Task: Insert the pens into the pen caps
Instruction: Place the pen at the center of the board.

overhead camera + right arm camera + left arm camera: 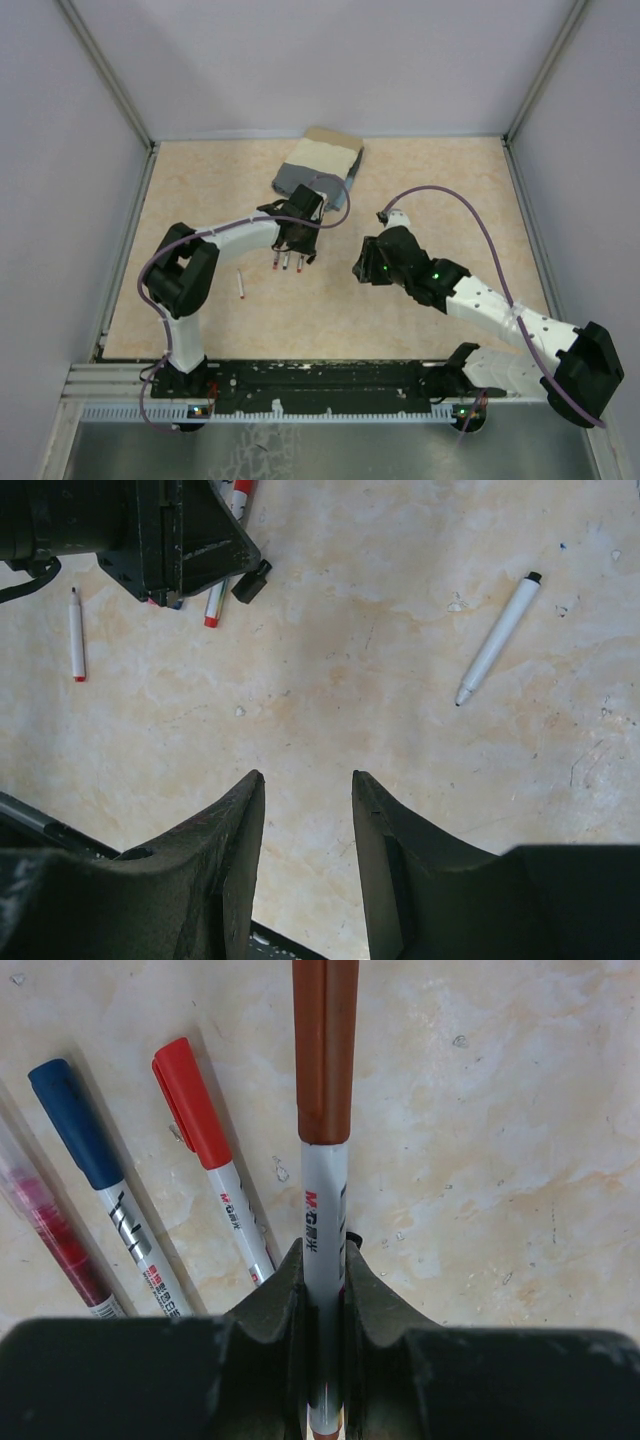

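Note:
My left gripper (323,1250) is shut on the white barrel of a pen (325,1210) that wears a brown-red pen cap (325,1050). The pen points away over the table. Left of it lie a red-capped pen (210,1160), a blue-capped pen (95,1165) and a clear red one (50,1225). From above, my left gripper (298,238) hangs over these pens (287,262). My right gripper (308,780) stands open over bare table, with nothing between its fingers. An uncapped white pen (495,640) lies ahead to its right. A small black pen cap (252,582) rests beside the left gripper.
A lone white pen with a red end (241,284) lies left of the group, also seen as the pen (76,635) in the right wrist view. A folded grey-beige cloth (320,165) sits at the back behind the left gripper. Walls enclose the table on three sides.

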Robot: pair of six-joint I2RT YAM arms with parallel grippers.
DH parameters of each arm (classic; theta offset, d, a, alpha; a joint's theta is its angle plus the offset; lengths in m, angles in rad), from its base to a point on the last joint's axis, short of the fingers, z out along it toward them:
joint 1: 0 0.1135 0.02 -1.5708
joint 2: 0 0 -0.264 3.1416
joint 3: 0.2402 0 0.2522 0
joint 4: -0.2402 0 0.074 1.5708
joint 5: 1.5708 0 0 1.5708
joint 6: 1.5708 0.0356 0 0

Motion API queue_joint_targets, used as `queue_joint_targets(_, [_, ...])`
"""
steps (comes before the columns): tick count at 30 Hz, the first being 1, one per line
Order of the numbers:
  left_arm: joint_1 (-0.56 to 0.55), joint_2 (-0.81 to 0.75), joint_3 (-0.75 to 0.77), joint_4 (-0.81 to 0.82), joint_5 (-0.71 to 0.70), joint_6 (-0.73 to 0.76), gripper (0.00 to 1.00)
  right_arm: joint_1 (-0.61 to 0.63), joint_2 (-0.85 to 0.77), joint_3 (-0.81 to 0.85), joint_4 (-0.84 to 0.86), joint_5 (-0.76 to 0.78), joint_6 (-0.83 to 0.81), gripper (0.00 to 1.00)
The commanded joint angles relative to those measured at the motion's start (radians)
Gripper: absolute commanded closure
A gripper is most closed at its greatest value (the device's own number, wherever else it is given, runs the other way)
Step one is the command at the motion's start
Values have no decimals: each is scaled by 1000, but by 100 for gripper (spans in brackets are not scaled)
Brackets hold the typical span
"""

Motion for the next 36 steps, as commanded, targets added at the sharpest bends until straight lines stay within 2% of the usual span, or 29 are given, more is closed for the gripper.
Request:
queue_joint_targets(1, [-1, 19, -10, 19, 17, 1, 100, -8, -15, 9, 48, -8, -9, 60])
queue_joint_targets(17, [-4, -39, -97, 35, 134, -66, 100, -8, -4, 8, 61, -33, -3, 60])
queue_joint_targets(25, [-15, -96, -141, 2, 149, -102, 100, -7, 0, 8, 65, -42, 1, 60])
queue_joint_targets(30, [-19, -112, -137, -12, 138, -111, 100, -8, 6, 8, 72, -48, 4, 60])
queue_joint_targets(36, [-19, -56, -62, -21, 100, -121, 100, -8, 15, 13, 71, -55, 2, 60])
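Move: The left hand already holds the capped brown pen. The bare patch it heads for, beside the red-capped pen's tail, is about 5 cm back and 3 cm below, level sideways. The loose black cap lies some 2 cm back, 1 cm right and 2 cm below; the red-capped pen 2 cm ahead, 4 cm left; the blue-capped pen 1 cm ahead, 7 cm left. From the right hand, the patch is about 5 cm ahead, 14 cm left and 12 cm below. Low over the board, the left hand pushes the loose black cap along with its fingertips or the held pen's lower end, keeping its grip on the brown pen. It first sinks about 1 cm, then travels back some 5 cm alongside the red-capped pen towards the bare patch by its tail, the fingers tipping roughly 10 degrees nearer to upright. ##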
